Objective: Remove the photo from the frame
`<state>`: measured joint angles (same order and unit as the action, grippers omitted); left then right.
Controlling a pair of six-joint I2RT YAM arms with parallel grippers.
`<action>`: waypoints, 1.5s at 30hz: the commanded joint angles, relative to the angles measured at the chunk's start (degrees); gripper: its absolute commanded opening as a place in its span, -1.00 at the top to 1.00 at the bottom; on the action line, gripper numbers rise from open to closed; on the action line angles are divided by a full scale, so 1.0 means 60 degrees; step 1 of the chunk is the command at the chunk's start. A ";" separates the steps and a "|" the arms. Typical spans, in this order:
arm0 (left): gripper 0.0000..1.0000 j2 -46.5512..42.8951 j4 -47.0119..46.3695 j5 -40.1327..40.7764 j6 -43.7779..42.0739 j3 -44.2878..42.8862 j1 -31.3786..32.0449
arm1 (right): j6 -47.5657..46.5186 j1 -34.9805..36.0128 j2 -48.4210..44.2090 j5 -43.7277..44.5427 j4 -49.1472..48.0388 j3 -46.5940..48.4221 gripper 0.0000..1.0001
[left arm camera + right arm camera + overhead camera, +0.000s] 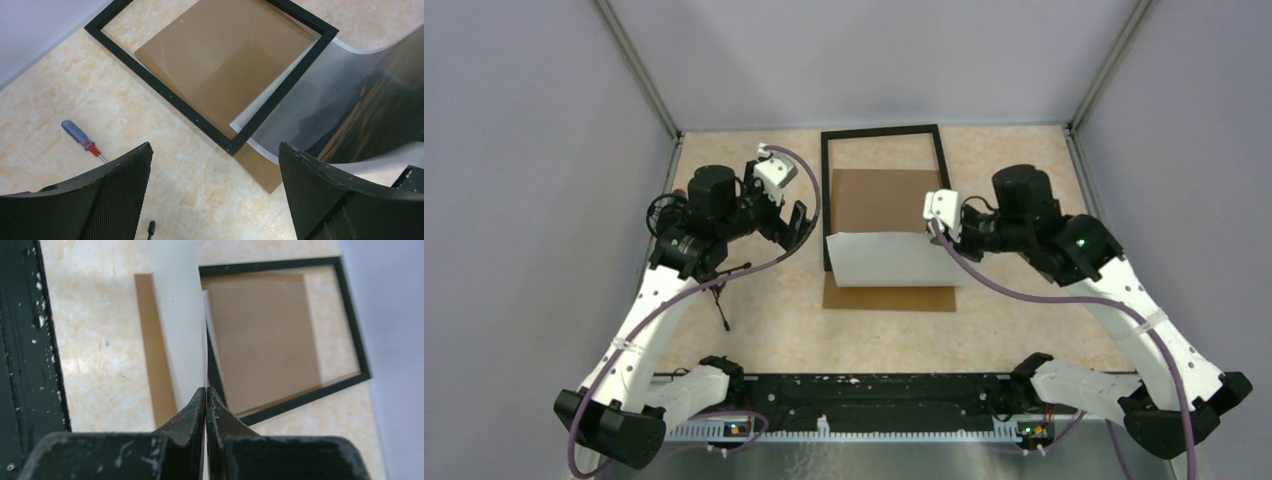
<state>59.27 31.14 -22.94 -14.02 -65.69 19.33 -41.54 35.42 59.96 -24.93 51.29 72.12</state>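
Observation:
The frame [879, 131] is a thin black rectangle lying flat at the table's far middle, also in the left wrist view [165, 93] and the right wrist view [310, 395]. The photo [889, 258] curls up over the frame's near end, white back facing up. Its dark mountain side [350, 105] shows in the left wrist view. My right gripper [939, 235] is shut on the photo's right edge [182, 325], fingertips pinched together [206, 390]. My left gripper [799, 228] hangs open just left of the photo, with only bare table between its fingers [215, 195].
A plain brown backing board [879, 200] lies under the frame and photo, its near end sticking out toward me [262, 172]. A red-and-blue screwdriver [80, 137] lies left of the frame. A thin black tool [720, 305] rests under the left arm. Grey walls enclose the table.

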 commanded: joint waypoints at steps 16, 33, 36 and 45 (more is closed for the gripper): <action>-0.97 -0.0303 -0.0996 0.1304 0.0997 0.0490 -0.0468 | -0.1207 -0.0017 0.1393 0.3708 -0.3050 0.4183 1.00; -0.97 -0.0298 -0.1091 0.1132 0.1394 0.0411 -0.0927 | -0.2234 -0.1121 0.5394 0.2317 -0.6895 0.5773 1.00; -0.98 -0.0256 -0.1106 0.1098 0.1404 0.0422 -0.0962 | -0.1872 -0.1114 0.5137 0.1996 -0.7086 0.4852 1.00; -0.98 -0.0257 -0.1137 0.0620 0.1366 0.0582 -0.1047 | -0.1837 -0.1168 0.4959 0.0874 -0.7293 0.0672 1.00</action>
<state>58.63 26.94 -17.34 -6.07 -62.28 13.45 -52.03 28.62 89.62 -15.51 10.24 84.33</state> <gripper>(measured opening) 0.987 0.003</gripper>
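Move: The right hand holds the photo's right edge, while its far end still reaches under the frame's near bar, some 4 cm ahead, 2 cm left and 22 cm below. The frame's middle lies about 20 cm ahead and 2 cm left of that hand, the brown board's 11 cm ahead and 2 cm left, both 23 cm down. From the left hand the frame's middle is roughly 13 cm ahead, 12 cm right, 24 cm below. The right hand, still gripping the photo, swings up about 20 cm and 25 forward over the frame, then dips. ##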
